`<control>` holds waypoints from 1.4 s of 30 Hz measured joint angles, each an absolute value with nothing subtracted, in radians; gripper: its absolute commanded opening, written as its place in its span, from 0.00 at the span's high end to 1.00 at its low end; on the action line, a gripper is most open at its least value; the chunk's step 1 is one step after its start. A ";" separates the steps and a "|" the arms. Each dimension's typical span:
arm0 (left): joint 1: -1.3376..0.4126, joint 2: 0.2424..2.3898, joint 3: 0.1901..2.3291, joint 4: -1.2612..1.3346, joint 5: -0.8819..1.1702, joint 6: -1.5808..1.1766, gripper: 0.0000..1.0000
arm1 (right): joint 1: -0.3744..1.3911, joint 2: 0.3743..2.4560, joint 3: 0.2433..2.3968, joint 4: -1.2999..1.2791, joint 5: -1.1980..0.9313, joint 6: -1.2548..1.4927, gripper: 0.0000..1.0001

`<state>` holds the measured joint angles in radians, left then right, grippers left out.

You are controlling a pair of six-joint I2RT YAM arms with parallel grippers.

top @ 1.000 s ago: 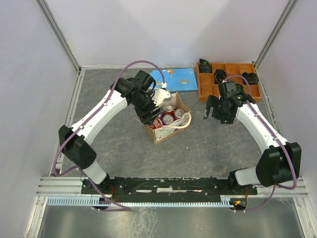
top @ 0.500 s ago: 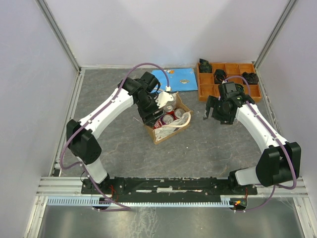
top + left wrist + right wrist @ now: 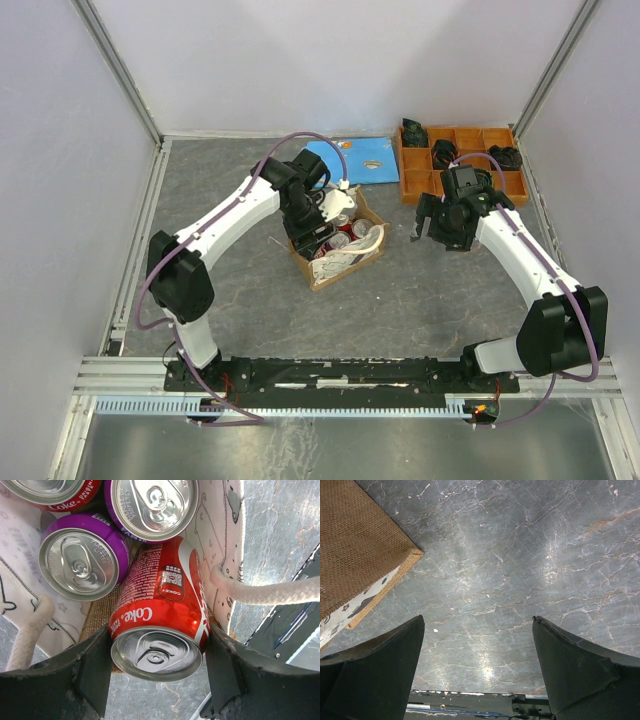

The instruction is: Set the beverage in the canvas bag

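The beverage, a red Coke can, is tilted with its far end inside the canvas bag, against a purple can. Its silver top sticks out past the bag's rim. My left gripper is shut on it, with one dark finger on each side near the top. In the top view the left gripper is over the bag's left side. Three other cans stand upright in the bag. My right gripper hangs open to the right of the bag, with only grey table between its fingers.
An orange compartment tray with dark parts sits at the back right, and a blue sheet lies behind the bag. Cream rope handles drape over the bag's rim. The bag's burlap corner shows left in the right wrist view.
My left arm has come down a little over the bag, still holding the Coke can. The right arm has not moved.
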<state>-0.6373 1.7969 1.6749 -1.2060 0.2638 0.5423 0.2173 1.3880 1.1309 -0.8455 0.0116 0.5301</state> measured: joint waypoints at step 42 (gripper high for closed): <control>-0.667 1.892 1.618 -1.109 0.219 0.529 0.01 | 0.215 1.390 1.131 -0.846 0.027 0.523 0.03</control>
<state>-0.6670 1.8915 1.6180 -1.1088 0.2192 0.5289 0.2153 1.3903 1.1309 -0.8459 0.0273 0.5228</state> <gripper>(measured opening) 0.985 0.969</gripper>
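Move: The left hand still holds the last Coke can, its lower end already inside the canvas bag. The bag's middle is about 2 cm ahead, 4 cm right and 8 cm below. One purple Fanta can stands inside some 5 cm straight ahead of the hand. The other is 2 cm ahead and 5 cm right, both about 7 cm below. The bag lies some 20 cm to the right hand's left, level with it and 7 cm below. Keeping its pinch on the tilted Coke can, the left hand lowers it about 5 cm into the free near-left part of the bag, beside the two Fanta cans, drifting roughly 1 cm right. At the bottom the descent stops and the fingers spread wide, letting go of the can; the wrist hardly tilts. ##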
